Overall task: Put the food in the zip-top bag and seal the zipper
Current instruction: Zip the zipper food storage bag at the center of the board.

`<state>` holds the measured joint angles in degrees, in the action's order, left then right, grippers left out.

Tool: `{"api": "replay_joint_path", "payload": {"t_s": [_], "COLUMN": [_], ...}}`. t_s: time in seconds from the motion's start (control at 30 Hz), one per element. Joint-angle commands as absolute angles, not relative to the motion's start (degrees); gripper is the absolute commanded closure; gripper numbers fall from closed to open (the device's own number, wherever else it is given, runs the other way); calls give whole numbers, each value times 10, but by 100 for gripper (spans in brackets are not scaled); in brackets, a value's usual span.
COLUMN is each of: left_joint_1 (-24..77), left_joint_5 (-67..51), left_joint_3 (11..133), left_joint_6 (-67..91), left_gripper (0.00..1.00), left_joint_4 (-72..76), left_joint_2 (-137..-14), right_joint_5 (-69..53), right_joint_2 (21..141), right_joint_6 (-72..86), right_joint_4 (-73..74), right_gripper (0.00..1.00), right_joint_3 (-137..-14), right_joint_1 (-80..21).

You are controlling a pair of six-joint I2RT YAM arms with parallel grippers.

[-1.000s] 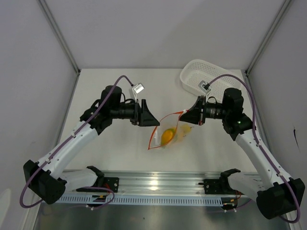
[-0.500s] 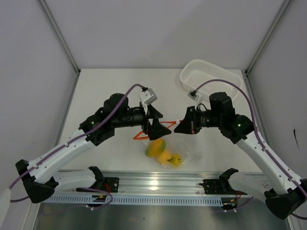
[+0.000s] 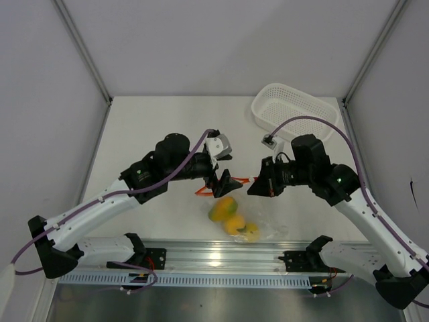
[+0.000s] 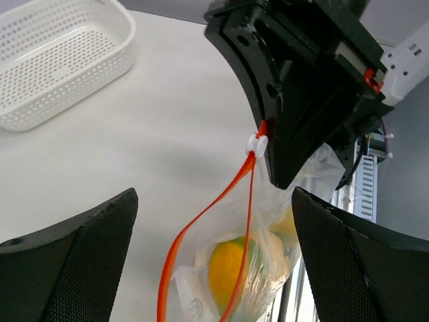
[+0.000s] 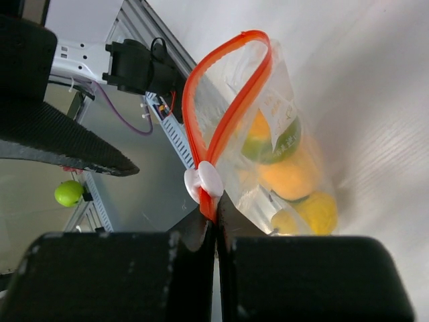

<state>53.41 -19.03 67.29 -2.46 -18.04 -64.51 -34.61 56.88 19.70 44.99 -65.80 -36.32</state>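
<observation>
The clear zip-top bag point(image 3: 241, 218) hangs from my right gripper point(image 3: 259, 186), its bottom near the table's front edge. That gripper point(image 5: 214, 218) is shut on one end of the red-orange zipper point(image 5: 228, 114), just below the white slider point(image 5: 204, 181). The zipper point(image 4: 201, 221) gapes in a loop. All the food lies inside: a green-patched mango point(image 3: 222, 208), a second orange one point(image 3: 234, 225) and a yellow lemon piece point(image 3: 251, 232). My left gripper point(image 3: 224, 183) stands wide open facing the bag's mouth, its fingers point(image 4: 74, 261) on either side and clear of the zipper.
A white perforated basket point(image 3: 291, 107) sits at the back right of the table. The aluminium rail point(image 3: 221, 258) with both arm bases runs along the near edge, just in front of the bag.
The right gripper has come nearer the front edge and the left one has moved to the right. The left gripper has opened wide. The bag now hangs lower, with the food bunched at its bottom.
</observation>
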Motion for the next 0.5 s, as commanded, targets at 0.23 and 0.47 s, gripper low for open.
{"api": "replay_joint_path", "payload": {"t_s": [0.23,0.47], "left_joint_1": [525,515], "left_joint_5": [-416,-464], "left_joint_3": [685,717], "left_joint_6": [-86,-66], "left_gripper": [4,3], "left_joint_4": [-187,-197], "left_joint_2": [-668,-716], "right_joint_5": [-399,-398], "right_joint_2": [537,534], "right_joint_6": [160,135], "right_joint_4": [411,406], "right_gripper": [100,100], "right_joint_3": [-646,-638], "right_joint_1": [-367,-381]}}
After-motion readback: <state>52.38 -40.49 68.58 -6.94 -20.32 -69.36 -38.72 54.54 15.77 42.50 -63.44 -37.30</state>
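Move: The white slider of the zipper, at the end the right hand holds, is about 7 cm to the left hand's right, 3 cm back and some 3 cm lower. The far end of the orange zipper lies roughly 12 cm to the left hand's left, 4 cm back and 7 cm below, with the mango in the bag 7 cm back, 4 cm left and 15 cm below. From the right hand, the slider is just 2 cm left, 1 cm forward and 1 cm up. Swinging back towards the robot by about 4.5 cm, the left hand edges right and down towards the slider and turns some 20 degrees clockwise, its fingers staying wide open to come to either side of the zipper. The right hand keeps its shut pinch on the zipper's end beside the slider and eases back about 1.5 cm. ##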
